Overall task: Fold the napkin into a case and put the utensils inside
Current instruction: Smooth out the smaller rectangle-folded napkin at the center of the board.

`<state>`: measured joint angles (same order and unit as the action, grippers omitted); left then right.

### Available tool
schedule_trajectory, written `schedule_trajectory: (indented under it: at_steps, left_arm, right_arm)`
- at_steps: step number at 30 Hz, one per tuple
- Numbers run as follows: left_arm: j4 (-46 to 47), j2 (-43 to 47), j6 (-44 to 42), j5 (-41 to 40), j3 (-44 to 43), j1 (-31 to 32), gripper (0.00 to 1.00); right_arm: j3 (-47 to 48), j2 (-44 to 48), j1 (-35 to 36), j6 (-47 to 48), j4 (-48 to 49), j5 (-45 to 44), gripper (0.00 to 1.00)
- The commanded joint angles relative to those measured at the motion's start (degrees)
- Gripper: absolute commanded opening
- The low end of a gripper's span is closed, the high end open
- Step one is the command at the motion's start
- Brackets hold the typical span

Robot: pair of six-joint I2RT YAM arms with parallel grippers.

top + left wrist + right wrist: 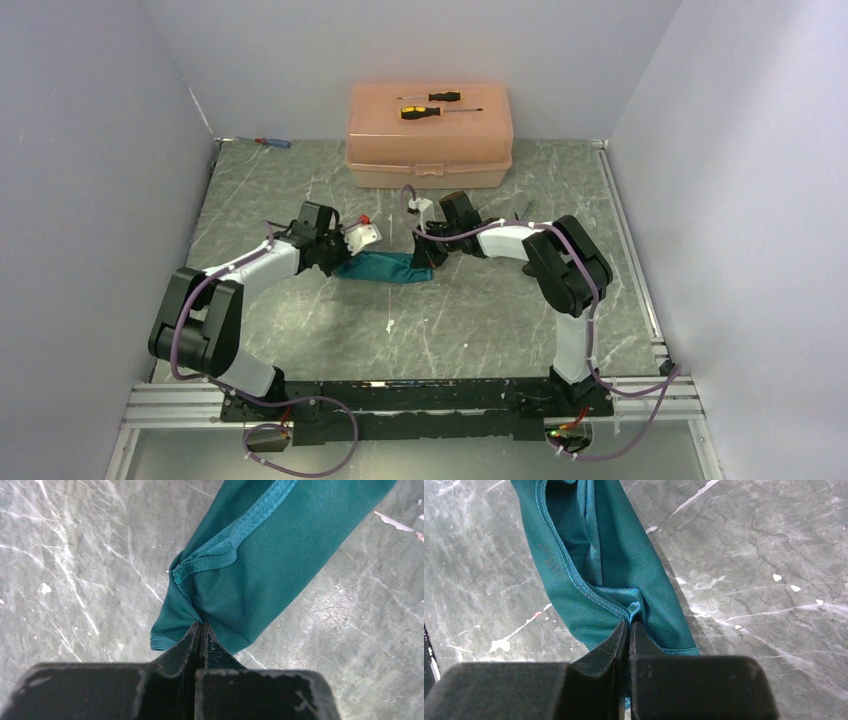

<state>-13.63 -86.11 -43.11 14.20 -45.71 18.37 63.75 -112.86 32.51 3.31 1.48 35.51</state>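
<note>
The teal napkin (385, 268) lies as a long narrow folded case on the grey marbled table between my two arms. My left gripper (201, 625) is shut on the napkin (260, 555) at its left end, pinching the cloth just below a bunched hem. My right gripper (629, 622) is shut on the napkin (624, 565) at its right end, where the stitched edge gathers between the fingertips. In the top view the left gripper (340, 262) and the right gripper (425, 258) sit at the strip's two ends. The utensils are partly hidden by my right arm.
A peach plastic box (430, 160) stands at the back of the table with two yellow-and-black screwdrivers (425, 105) on its lid. A small red-and-blue screwdriver (272, 142) lies at the back left corner. Grey walls close in the left, back and right sides.
</note>
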Motion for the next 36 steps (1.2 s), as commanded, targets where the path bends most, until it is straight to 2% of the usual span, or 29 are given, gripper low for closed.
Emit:
schedule_trajectory:
  at_steps: [1, 12, 18, 21, 31, 36]
  left_arm:
    - [-3.2, -0.4, 5.1, 0.7, -4.3, 0.1, 0.05]
    - [-7.6, 0.0, 5.2, 1.7, -5.9, 0.1, 0.11]
    - [-8.3, 0.7, 4.5, -0.1, -4.5, 0.1, 0.32]
    - [-8.1, 0.9, 4.6, -1.3, -5.2, 0.1, 0.37]
    - [-14.9, 0.9, 7.4, -0.2, -12.3, 0.1, 0.43]
    - [-18.4, 0.8, 9.1, 4.8, -15.5, 0.5, 0.44]
  right_arm:
    - [-0.2, -2.4, -0.2, 1.3, -5.3, -2.4, 0.03]
    - [-0.5, -2.2, -0.1, 1.6, -6.1, -2.7, 0.04]
    - [-0.6, -2.0, -0.1, 0.9, -5.8, -2.2, 0.04]
    - [-0.6, -2.1, -0.2, 0.9, -5.8, -1.9, 0.04]
    - [-1.2, -1.8, -0.1, 1.0, -6.0, -1.7, 0.03]
    - [-1.4, -1.6, -0.1, 0.8, -5.8, -1.4, 0.04]
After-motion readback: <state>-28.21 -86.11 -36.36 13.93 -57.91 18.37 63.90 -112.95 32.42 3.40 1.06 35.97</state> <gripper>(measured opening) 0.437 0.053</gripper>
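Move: The napkin's left end is between my left fingertips; its middle lies about 9 cm to the right, level with the hand fore and aft and some 3 cm lower. My right hand pinches the other end, with the napkin's middle about 8 cm to its left. From this right hand the pink toolbox stands some 24 cm ahead and 2 cm to the right, and the ladle 22 cm right and 4 cm ahead. With my left hand I draw the pinched napkin end up about 2 cm, then ease back a centimetre or so and slightly down as I open the fingers to nearly half and let go of the cloth. Then I rise clear another 3 to 4 cm, edging forward. My right hand stays put near the table, keeping its pinch on the right end. ##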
